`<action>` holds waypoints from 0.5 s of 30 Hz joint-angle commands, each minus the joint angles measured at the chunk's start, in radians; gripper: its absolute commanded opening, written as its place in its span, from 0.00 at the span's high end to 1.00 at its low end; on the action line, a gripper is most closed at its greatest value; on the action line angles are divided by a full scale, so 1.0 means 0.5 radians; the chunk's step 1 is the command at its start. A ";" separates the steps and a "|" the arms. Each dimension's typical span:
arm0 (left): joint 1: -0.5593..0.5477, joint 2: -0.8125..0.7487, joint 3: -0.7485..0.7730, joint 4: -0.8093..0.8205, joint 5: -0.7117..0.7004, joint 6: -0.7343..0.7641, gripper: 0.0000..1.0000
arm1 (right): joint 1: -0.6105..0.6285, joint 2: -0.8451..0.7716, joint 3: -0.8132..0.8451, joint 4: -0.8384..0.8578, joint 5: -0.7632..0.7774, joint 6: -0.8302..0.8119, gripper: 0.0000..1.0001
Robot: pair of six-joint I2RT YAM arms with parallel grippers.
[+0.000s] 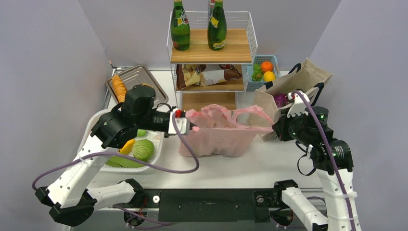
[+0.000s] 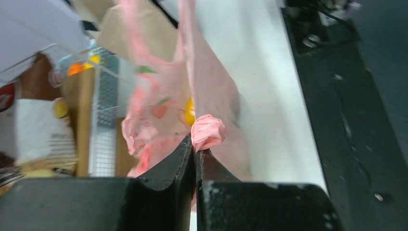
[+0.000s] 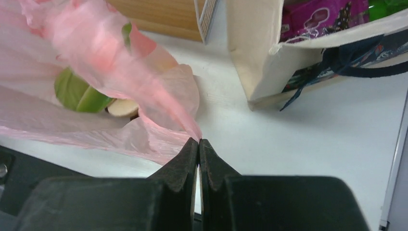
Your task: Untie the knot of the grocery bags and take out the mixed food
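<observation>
The pink grocery bag (image 1: pixel 219 134) stands in the middle of the table, its top stretched wide between both grippers. My left gripper (image 1: pixel 191 127) is shut on a bunched pink handle end (image 2: pixel 208 133) at the bag's left side. My right gripper (image 1: pixel 275 129) is shut on the other pink handle (image 3: pixel 163 103) at the bag's right side. No tied knot shows between them. Through the plastic I see a yellow item (image 2: pixel 189 111), a green vegetable (image 3: pixel 77 94) and a tan mushroom (image 3: pixel 122 108).
A white tub (image 1: pixel 91 130) with green and yellow vegetables sits at the left. A beige canvas tote (image 1: pixel 288 89) stands just behind my right gripper. A wire shelf (image 1: pixel 211 53) with green bottles and snack packets stands behind the bag, beside a metal tray (image 1: pixel 139 77) and a fruit basket (image 1: pixel 262 70).
</observation>
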 commanded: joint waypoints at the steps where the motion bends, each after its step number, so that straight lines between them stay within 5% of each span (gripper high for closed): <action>1: -0.061 -0.087 -0.087 -0.674 0.136 0.525 1.00 | -0.006 0.051 0.028 -0.275 0.163 -0.341 1.00; 2: -0.131 -0.105 -0.187 -0.763 0.086 0.561 1.00 | 0.000 0.120 0.048 -0.328 0.119 -0.372 0.97; 7: -0.409 -0.320 -0.587 -0.568 -0.134 0.546 1.00 | 0.119 0.255 0.256 -0.257 -0.049 -0.513 0.38; 15: -0.575 -0.431 -0.819 -0.397 -0.264 0.500 1.00 | 0.861 0.466 0.548 0.084 0.315 -0.502 0.29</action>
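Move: The grocery bag hangs stretched between both hands, its middle some 9 cm to the right of the left hand, about 3 cm ahead and 16 cm below. From the left hand, the white tub stands about 29 cm left and 7 cm ahead, well below. From the right hand, the bag's middle is about 17 cm left, level with it and 9 cm lower; the tote bag stands about 20 cm ahead and 12 cm right. The bag's left rim, still pinched, is drawn down about 15 cm and back some 10 by the left hand, with a little leftward, its fingers tipping downward and swinging clockwise. The right hand dips slightly, opens its fingers and lets go of the right-hand rim, then shifts about 5 cm left towards the bag and rises, turning some 20 degrees counter-clockwise. ##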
